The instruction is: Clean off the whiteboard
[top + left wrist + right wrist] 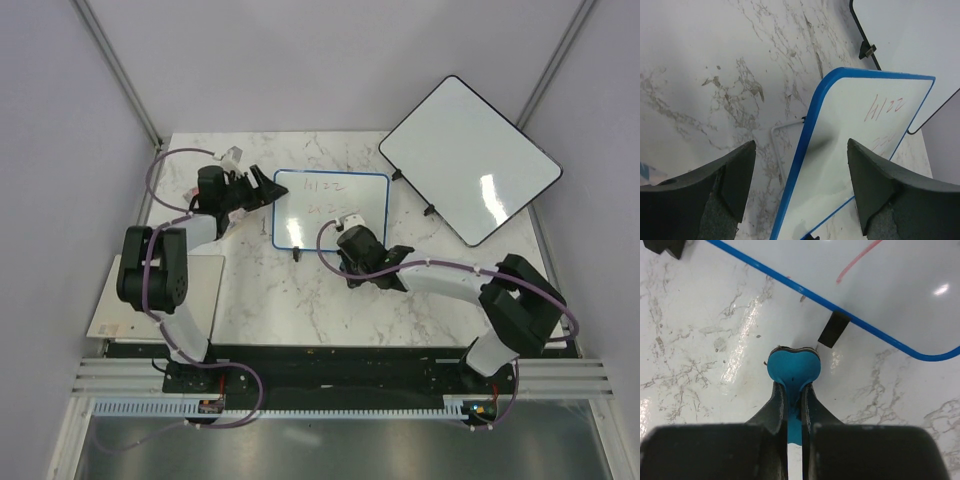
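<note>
The whiteboard [330,205], small with a thin blue frame, stands on black feet mid-table and bears faint red marks [885,107]. My left gripper [255,190] is open at the board's left side. In the left wrist view the blue edge [807,145] runs between the wide-apart fingers [801,145] without touching them. My right gripper [352,235] sits just in front of the board's near edge, shut on a blue eraser [794,367] whose dark felt faces a black foot [832,329]. The board's frame [880,332] crosses above it.
A larger dark-framed white board [470,160] lies tilted at the back right, partly over the table's edge. A pale flat plate [130,300] lies by the left arm's base. A thin pale reflection shows beside the small board's left edge.
</note>
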`<action>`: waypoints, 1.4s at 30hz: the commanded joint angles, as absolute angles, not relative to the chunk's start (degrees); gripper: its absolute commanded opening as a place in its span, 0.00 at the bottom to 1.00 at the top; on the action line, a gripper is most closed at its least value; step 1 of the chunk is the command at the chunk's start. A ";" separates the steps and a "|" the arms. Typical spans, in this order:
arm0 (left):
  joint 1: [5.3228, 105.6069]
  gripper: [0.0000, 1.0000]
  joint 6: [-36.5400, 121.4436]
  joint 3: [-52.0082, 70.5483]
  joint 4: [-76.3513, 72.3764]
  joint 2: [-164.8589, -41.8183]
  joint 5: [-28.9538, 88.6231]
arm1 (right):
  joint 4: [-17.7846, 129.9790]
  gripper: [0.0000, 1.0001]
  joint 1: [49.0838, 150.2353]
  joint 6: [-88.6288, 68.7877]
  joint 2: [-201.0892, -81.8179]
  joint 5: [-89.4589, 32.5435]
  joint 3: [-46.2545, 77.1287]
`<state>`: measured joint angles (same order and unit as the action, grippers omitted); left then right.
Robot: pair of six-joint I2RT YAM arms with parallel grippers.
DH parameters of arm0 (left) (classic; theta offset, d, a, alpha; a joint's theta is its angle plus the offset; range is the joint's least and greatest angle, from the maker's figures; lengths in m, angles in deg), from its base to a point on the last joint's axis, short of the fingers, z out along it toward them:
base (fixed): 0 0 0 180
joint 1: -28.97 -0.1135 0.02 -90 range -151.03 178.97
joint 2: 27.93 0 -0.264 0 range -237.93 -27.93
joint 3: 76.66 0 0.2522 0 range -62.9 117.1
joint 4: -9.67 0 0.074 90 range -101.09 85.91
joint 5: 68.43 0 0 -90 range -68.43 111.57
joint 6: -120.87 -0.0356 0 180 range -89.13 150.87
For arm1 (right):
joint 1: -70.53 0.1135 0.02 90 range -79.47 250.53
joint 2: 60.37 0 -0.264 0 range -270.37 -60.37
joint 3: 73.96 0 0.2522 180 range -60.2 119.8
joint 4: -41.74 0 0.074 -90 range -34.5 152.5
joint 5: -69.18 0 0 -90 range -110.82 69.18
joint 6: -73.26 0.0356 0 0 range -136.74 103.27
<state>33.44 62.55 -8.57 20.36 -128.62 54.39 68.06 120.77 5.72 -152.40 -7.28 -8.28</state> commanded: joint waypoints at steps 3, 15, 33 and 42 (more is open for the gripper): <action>33.36 0.75 63.74 -4.63 35.45 -134.27 61.38 | 65.96 0.00 119.14 3.66 -143.52 -7.81 -9.66; 33.36 0.24 69.19 -6.46 47.49 -138.50 69.30 | 62.98 0.00 112.63 2.34 -144.22 -8.77 -8.52; 32.57 0.02 68.05 -21.59 53.65 -133.31 66.66 | 43.30 0.00 111.05 -1.79 -149.23 2.03 -9.21; 30.55 0.02 71.12 -24.84 59.27 -134.81 67.80 | 33.80 0.00 111.05 -4.61 -162.48 4.06 -7.64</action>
<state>32.15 76.76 -21.88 59.44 -132.46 67.09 38.73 111.18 -2.93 -157.82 3.17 -8.49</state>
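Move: The whiteboard's upper left edge is about 3 cm right of the open left hand, level in reach and some 2 cm higher; the paper lies 14 cm to that hand's left, 2 cm farther out, 12 cm down. The right hand, still holding the eraser, has the lower writing's right end 11 cm ahead, 1 cm right, 5 cm up. From the right hand the right foot is 4 cm ahead, 2 cm right; the left foot 5 cm ahead, 15 cm left; both 3 cm lower. Easing forward and right, the left hand shuts its fingers on the whiteboard's upper left edge, then keeps the pinch and draws back about 6 cm. The right hand lifts the gripped eraser, carries it some 12 cm forward over the board's lower edge and finally dips towards the lower writing, its fingers swinging outward about 25 degrees, the eraser seeming to meet the board. ##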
